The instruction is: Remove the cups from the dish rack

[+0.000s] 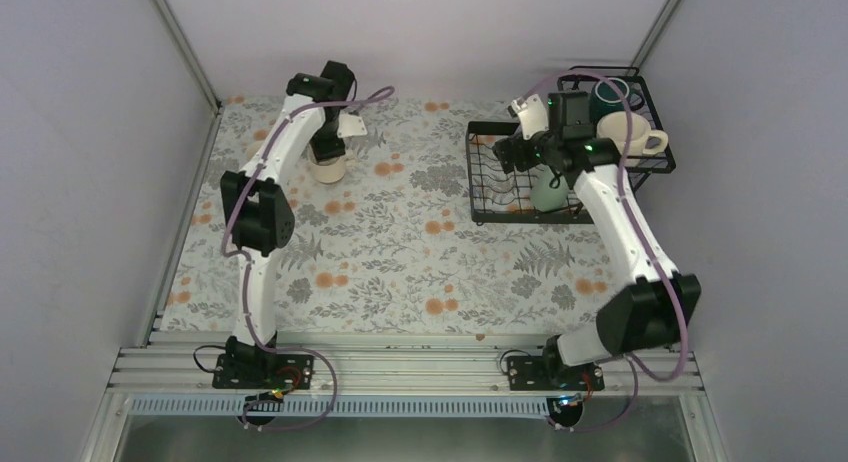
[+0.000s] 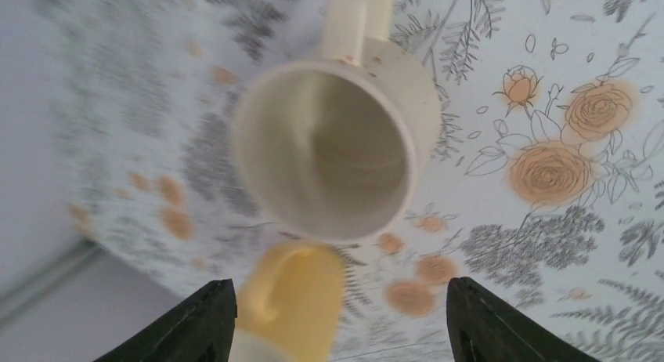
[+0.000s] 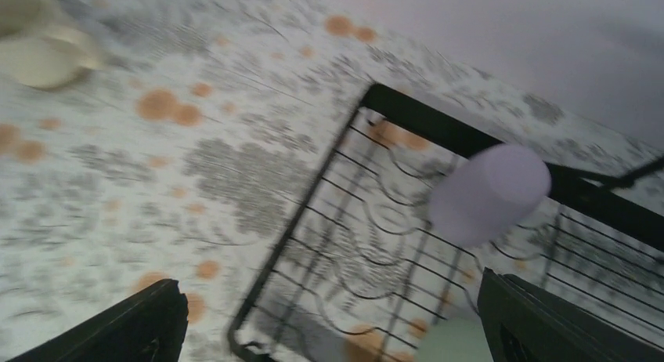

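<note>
Seen from the left wrist, a cream mug (image 2: 329, 142) stands upright on the flowered table with its handle pointing away. A yellow mug (image 2: 294, 299) sits just nearer, between my left gripper's (image 2: 341, 324) open fingers and close to the left one. From above, the left gripper (image 1: 328, 147) hangs over the cream mug (image 1: 330, 168). My right gripper (image 3: 337, 331) is open above the dish rack (image 3: 407, 111), where a lavender tumbler (image 3: 489, 193) and a mint tumbler (image 3: 458, 342) sit. The raised basket holds a dark green mug (image 1: 608, 94) and another cream mug (image 1: 628, 132).
The dish rack (image 1: 478, 218) stands at the back right near the right wall. The grey side walls close in on both sides. The flowered cloth (image 1: 400, 252) spreads between the two arms.
</note>
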Action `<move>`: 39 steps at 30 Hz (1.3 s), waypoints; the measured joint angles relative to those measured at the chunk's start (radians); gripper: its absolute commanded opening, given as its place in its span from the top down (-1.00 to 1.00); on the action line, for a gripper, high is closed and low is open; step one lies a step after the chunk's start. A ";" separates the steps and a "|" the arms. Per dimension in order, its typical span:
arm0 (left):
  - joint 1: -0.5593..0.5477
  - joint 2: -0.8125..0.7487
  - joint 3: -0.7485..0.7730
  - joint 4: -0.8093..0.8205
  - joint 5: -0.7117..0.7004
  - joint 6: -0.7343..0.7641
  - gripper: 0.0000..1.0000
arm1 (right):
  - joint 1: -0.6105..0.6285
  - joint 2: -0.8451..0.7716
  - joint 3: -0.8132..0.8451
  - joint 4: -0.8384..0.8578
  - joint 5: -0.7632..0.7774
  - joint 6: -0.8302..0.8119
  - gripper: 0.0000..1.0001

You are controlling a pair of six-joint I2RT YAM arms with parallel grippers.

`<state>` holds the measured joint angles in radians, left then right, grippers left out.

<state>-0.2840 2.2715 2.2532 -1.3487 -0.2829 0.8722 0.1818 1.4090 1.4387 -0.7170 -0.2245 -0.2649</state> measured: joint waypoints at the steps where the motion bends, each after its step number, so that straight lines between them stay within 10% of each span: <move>1: -0.005 -0.024 0.011 0.000 -0.001 -0.007 -0.49 | 0.000 0.034 0.013 -0.001 0.043 -0.005 -0.92; 14: -0.094 -0.463 -0.181 0.256 0.068 -0.187 -0.63 | -0.006 0.507 0.359 -0.112 0.328 0.053 -0.88; 25: -0.094 -0.591 -0.510 0.547 0.066 -0.287 -0.73 | -0.013 0.729 0.550 -0.157 0.512 0.097 -0.91; 39: -0.094 -0.662 -0.573 0.671 0.051 -0.356 -0.77 | -0.047 0.873 0.739 -0.183 0.559 0.097 -0.94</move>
<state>-0.3779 1.6093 1.6806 -0.6773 -0.2314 0.5159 0.1345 2.2822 2.1780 -0.8997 0.3344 -0.1677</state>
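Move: The purple cup in the rack lies about 18 cm ahead of the right hand, 11 cm to its right and 20 cm below. The green cup in the rack is about 7 cm ahead of that hand, 15 cm right and 20 cm down; the wide mug on the upper tier is some 9 cm ahead, 24 cm right and 8 cm down. From the left hand the purple cup is about 43 cm right, 8 cm ahead and 6 cm lower, the cream cup 3 cm ahead, 3 cm right and 9 cm down, the yellow cup 5 cm ahead, 11 cm left and 9 cm down. The right hand, fingers wide open all along, reaches about 18 cm forward while sinking some 14 cm and drifting to its right, wrist turning clockwise and fingers tipping steeper, until they hang open just short of the purple cup's upturned bottom. Meanwhile the left hand, already clear above the cream cup, opens wider and climbs about 18 cm away from it, easing a little right and back as its fingers swing up to point forward and rightward. ##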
